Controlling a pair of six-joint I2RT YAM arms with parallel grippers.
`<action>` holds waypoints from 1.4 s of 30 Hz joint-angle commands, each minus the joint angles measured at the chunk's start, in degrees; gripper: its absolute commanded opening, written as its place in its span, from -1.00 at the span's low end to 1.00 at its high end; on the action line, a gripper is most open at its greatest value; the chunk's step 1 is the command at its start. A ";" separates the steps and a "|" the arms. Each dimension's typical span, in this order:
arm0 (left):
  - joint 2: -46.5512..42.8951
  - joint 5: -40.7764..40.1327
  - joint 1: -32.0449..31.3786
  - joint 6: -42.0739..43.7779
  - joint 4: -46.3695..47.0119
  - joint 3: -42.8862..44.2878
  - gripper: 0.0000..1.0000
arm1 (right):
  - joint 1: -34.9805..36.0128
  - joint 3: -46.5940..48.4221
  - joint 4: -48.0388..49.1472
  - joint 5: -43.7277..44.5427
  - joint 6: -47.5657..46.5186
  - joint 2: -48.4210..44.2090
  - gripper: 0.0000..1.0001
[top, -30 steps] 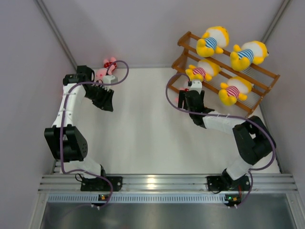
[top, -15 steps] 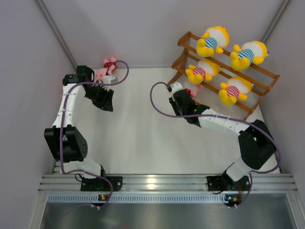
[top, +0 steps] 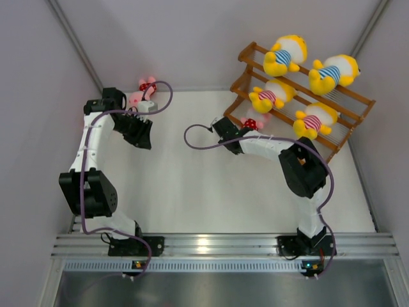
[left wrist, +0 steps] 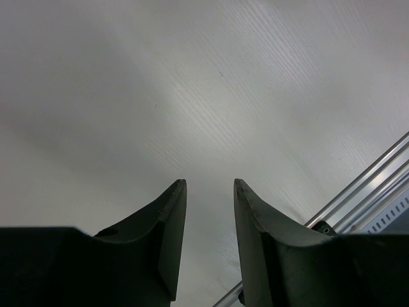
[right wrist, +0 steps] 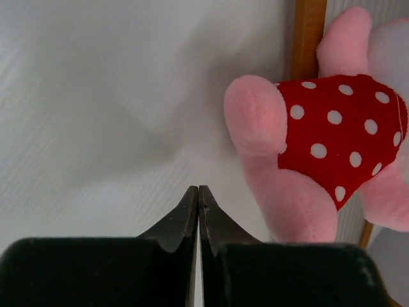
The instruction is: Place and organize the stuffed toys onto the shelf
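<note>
The brown wooden shelf (top: 348, 97) stands at the back right. Two yellow stuffed toys in blue stripes (top: 285, 55) (top: 332, 73) lie on its top tier. Two in pink stripes (top: 271, 94) (top: 311, 120) lie on the middle tier. A pink toy in red dotted cloth (top: 251, 123) (right wrist: 332, 128) rests at the left end of the lowest tier, across the end rail (right wrist: 308, 32). My right gripper (top: 229, 131) (right wrist: 198, 188) is shut and empty, just left of that toy, not touching it. Another pink toy (top: 142, 91) lies at the back left. My left gripper (top: 144, 137) (left wrist: 209, 183) hangs open and empty over bare table.
White walls close in the table on the left, back and right. The right arm's purple cable (top: 195, 142) loops out over the table's middle. An aluminium rail (top: 211, 243) runs along the near edge by the arm bases.
My right gripper has drawn back leftward from the shelf's lowest tier and shut, leaving the pink dotted toy there. The left arm has not moved.
</note>
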 commanded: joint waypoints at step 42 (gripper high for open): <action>32.28 -39.31 -1.92 -21.74 44.59 22.86 0.64 | -2.13 -8.39 17.51 -6.66 4.42 -20.08 0.21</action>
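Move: From the right hand, shut and empty, the pink toy on the bottom shelf lies about 15 cm ahead and 7 cm right, nearly level; the shelf's near left corner is some 20 cm ahead, 3 cm left and 5 cm lower, and the red-striped yellow toy about 22 cm ahead, 16 right and 15 up. From the left hand, the far pink toy is roughly 35 cm ahead, 10 left, 14 below; the side pink toy 23 ahead, 29 left, same depth. Run the right hand's shut fingers about 8 cm forward and 5 cm right towards the shelved pink toy's feet to tuck it in, then draw back and left, rise clear and open them past halfway. Late on, swing the left gripper some 22 cm forward, 10 left and slightly down towards the far pink toy, turning it about 30 degrees counter-clockwise and spreading its fingers. ##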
